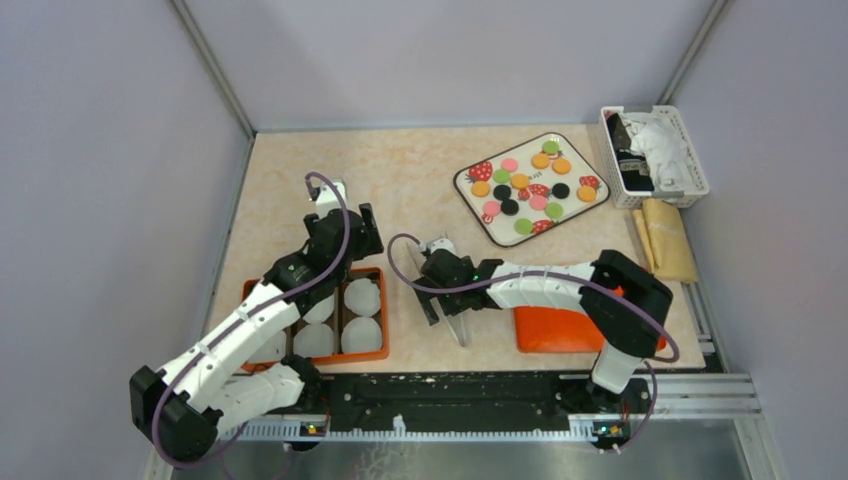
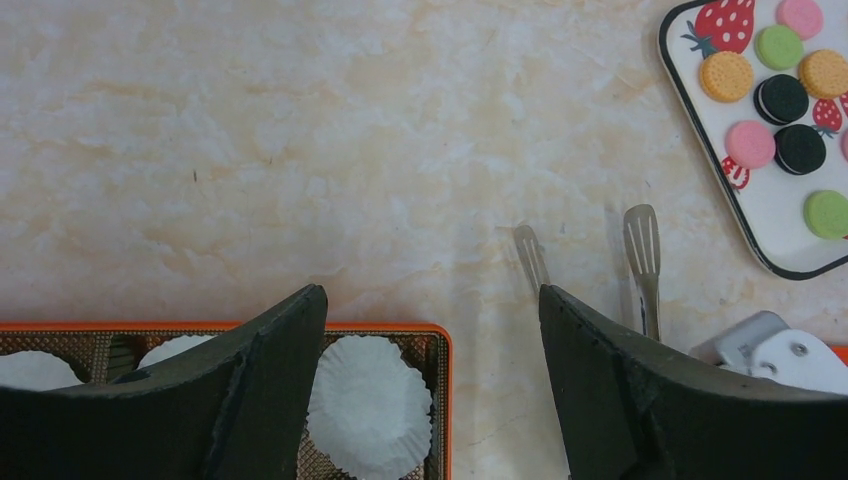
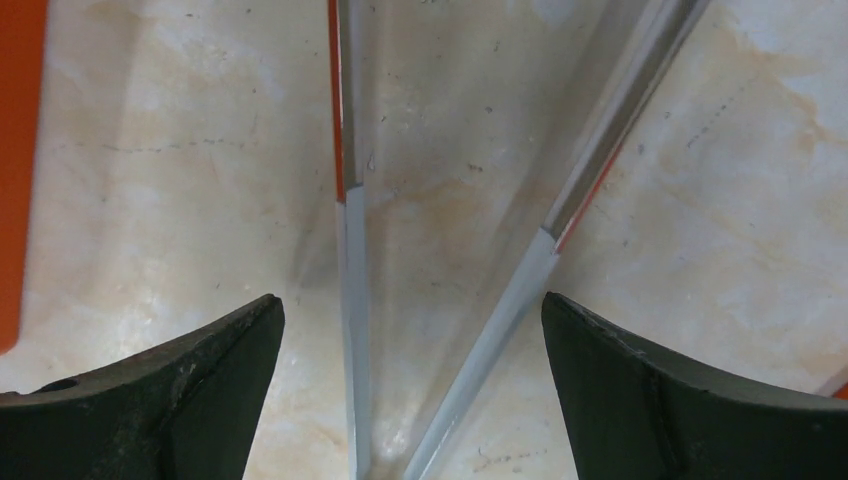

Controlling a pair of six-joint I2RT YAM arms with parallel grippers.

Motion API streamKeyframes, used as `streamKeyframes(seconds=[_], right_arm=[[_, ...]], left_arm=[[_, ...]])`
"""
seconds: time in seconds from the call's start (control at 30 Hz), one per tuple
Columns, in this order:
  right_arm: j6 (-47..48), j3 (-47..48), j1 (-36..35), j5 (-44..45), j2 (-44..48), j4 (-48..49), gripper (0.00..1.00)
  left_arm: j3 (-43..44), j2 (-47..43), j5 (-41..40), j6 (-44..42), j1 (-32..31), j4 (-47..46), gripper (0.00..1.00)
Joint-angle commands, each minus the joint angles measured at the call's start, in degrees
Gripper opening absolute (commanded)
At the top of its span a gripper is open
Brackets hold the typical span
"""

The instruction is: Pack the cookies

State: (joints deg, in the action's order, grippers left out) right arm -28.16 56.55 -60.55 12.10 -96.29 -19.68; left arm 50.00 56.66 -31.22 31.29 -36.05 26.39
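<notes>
The cookies (image 1: 523,186), small orange, green, pink and black discs, lie on a white strawberry-print tray (image 1: 470,195) at the back right; the left wrist view catches some of these cookies (image 2: 780,98) at its top right. My left gripper (image 1: 355,243) (image 2: 430,292) hangs open and empty above the far right corner of an orange box (image 1: 385,330) (image 2: 443,345) lined with white paper cups (image 2: 370,400). Low over metal tongs (image 1: 452,318) (image 3: 352,250), my right gripper (image 1: 445,290) (image 3: 410,300) is open, both tong arms between its jaws, untouched.
An orange lid (image 1: 555,330) lies under the right arm. A white basket (image 1: 690,165) of cloth stands at the back right, a tan folded cloth (image 1: 668,240) beside it. The tong tips (image 2: 641,235) point toward the tray.
</notes>
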Motion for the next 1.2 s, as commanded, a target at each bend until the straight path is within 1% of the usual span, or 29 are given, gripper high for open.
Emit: streamKeyframes(seconds=[0.0,0.13,0.2,0.3,0.43,0.53,0.63,0.7,0.9,1.0,1.17], right_arm=[[0.0,4.9,-0.7,2.1,-4.6,0.8,0.99],[-0.1,7.1,-0.8,3.5,-7.5,-1.8,0.98],[-0.5,7.1,-0.9,3.8,-7.8,-2.7,0.94],[-0.9,6.5,-1.0,4.0,-7.3,-3.7,0.85],[-0.7,5.8,-1.3,4.0,-6.6,-5.0,0.65],[0.1,6.5,-1.4,4.4,-5.8,-6.4,0.52],[1.3,7.8,-1.5,5.6,-4.1,-8.5,0.47],[1.9,9.3,-1.5,6.7,-2.5,-10.2,0.45],[4.2,15.5,-1.5,10.1,3.2,-15.4,0.46],[4.9,17.8,-1.5,11.5,4.9,-16.8,0.46],[5.2,18.8,-1.5,12.7,6.0,-16.9,0.47]], left_arm=[[-0.8,-2.2,-1.6,-1.3,-0.2,-2.6,0.84],[-1.4,-3.4,-2.6,-1.7,-0.2,-2.5,0.85],[-1.6,-3.8,-2.6,-1.8,-0.2,-2.6,0.85],[-1.8,-4.0,-1.9,-1.5,-0.2,-2.7,0.86],[-2.3,-3.7,-1.1,-1.4,-0.2,-3.1,0.85],[-2.2,-3.4,-0.5,-1.2,-0.2,-3.1,0.85],[-2.2,-3.6,0.4,-0.8,-0.2,-2.9,0.85],[-2.2,-3.9,0.8,-0.6,-0.2,-2.9,0.85],[-1.5,-3.8,1.7,0.4,-0.2,-1.0,0.85],[-0.2,-3.1,1.7,1.8,-0.2,2.1,0.84],[0.6,-2.4,2.0,4.3,-0.2,7.9,0.82]])
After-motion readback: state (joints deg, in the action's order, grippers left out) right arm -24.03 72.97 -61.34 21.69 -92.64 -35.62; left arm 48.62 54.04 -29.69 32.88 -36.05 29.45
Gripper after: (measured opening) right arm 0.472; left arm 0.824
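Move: The tongs lie just under the right hand, handles between its open fingers, their middle some 5 cm ahead, 2 cm left and 2 cm below. The cookie box is about 27 cm to the right hand's left and level with it; the cookie tray 25 cm ahead and 16 cm right; the orange lid roughly 27 cm right and 1 cm back. From the left hand the tongs are about 15 cm right, 4 cm back and 20 cm below. Ease the right gripper forward and down a centimetre or so around the tongs' handles, then close the wide-open fingers to about half so the pads squeeze both handles together. Keeping that grip, raise the hand about 11 cm, drifting a little forward, and tip the fingers up some 10 degrees towards forward. ##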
